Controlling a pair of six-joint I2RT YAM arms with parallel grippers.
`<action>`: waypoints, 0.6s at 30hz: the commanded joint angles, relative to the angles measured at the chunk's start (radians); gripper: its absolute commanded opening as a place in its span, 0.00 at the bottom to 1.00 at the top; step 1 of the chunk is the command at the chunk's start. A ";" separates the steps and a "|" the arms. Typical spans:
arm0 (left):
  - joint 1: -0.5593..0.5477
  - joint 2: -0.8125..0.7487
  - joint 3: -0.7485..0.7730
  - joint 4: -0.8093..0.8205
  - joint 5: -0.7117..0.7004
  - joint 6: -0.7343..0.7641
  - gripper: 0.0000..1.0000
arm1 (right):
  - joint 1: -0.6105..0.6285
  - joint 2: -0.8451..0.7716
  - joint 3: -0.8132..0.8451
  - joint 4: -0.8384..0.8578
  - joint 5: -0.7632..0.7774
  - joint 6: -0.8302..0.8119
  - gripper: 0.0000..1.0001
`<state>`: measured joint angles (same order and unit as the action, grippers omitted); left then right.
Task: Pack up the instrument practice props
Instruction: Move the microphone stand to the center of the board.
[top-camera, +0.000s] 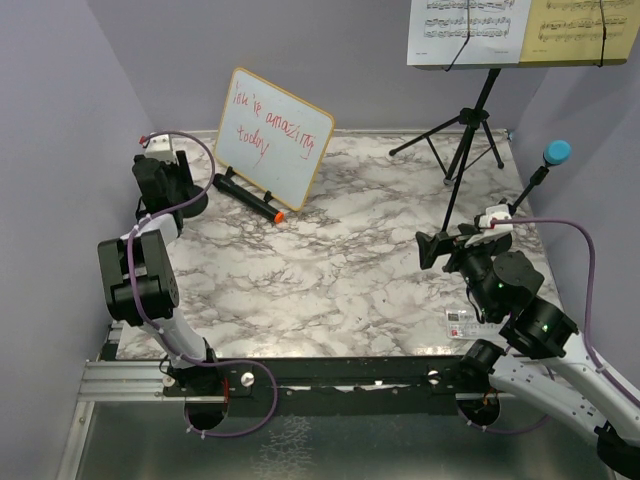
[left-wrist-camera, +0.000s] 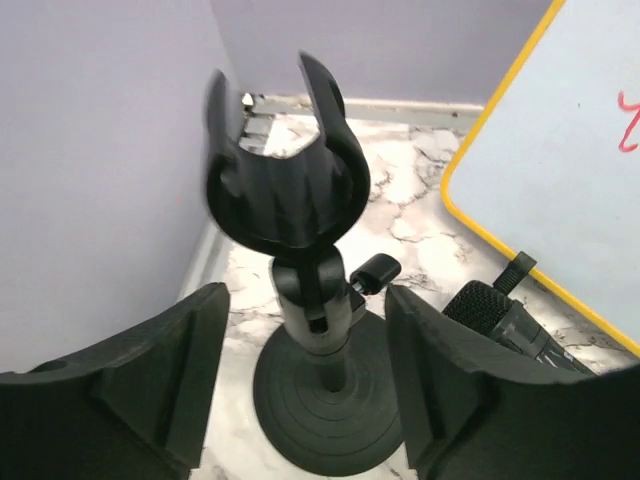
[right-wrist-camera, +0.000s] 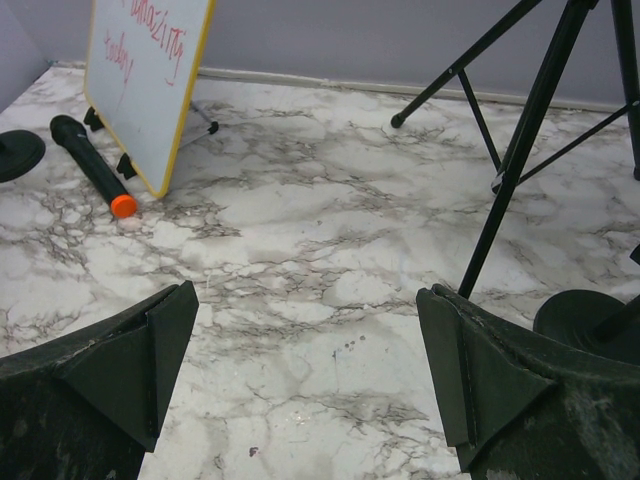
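Observation:
An empty black mic holder (left-wrist-camera: 300, 190) with a U-shaped clip stands on its round base in the back left corner. My left gripper (left-wrist-camera: 308, 385) is open, its fingers on either side of the holder's stem and apart from it. The same gripper (top-camera: 165, 170) hangs by the left wall. A black microphone (top-camera: 250, 198) with an orange end lies in front of the whiteboard. The blue microphone (top-camera: 557, 152) sits in the other holder (right-wrist-camera: 590, 322) at the right. White sheet music (top-camera: 468, 30) and yellow sheet music (top-camera: 585, 30) rest on the tripod music desk (top-camera: 470, 125). My right gripper (right-wrist-camera: 305, 370) is open and empty over bare marble.
A wood-framed whiteboard (top-camera: 272, 135) with red writing leans at the back left, close to the left holder. A small white card lies near the right arm. The tripod's legs (right-wrist-camera: 520, 130) spread across the back right. Walls close the left, back and right sides.

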<state>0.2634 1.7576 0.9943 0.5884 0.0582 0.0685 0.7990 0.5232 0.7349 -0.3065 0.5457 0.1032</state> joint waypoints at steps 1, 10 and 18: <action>0.008 -0.148 -0.035 -0.059 -0.072 0.002 0.72 | 0.003 0.003 -0.009 0.030 0.011 0.007 1.00; 0.006 -0.438 -0.101 -0.339 0.032 -0.142 0.99 | 0.003 0.009 -0.061 0.051 -0.174 -0.021 1.00; -0.039 -0.637 -0.101 -0.502 0.128 -0.454 0.99 | 0.003 0.091 -0.044 0.023 -0.180 -0.015 1.00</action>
<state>0.2592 1.1648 0.8646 0.2283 0.0719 -0.1913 0.7990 0.5812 0.6876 -0.2890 0.3832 0.0891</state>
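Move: The microphone stand stands on the table between the left gripper's half-open fingers, its middle about 1 cm ahead and some 5 cm lower. The loose microphone lies about 17 cm to the right, level with it and 14 cm below the hand; the whiteboard is roughly 8 cm ahead, 24 cm right and 5 cm below. From the right gripper, the microphone stand is about 28 cm ahead, 64 cm left and 18 cm lower. Open the left gripper the rest of the way to clear the microphone stand, lifting it about 12 cm and drawing it back about 10 cm, with a late drift right while the hand rolls left-side-down and tips its fingers slightly up. After a brief pause, swing the open, empty right gripper a few centimetres left and down, turning it slightly counter-clockwise. ##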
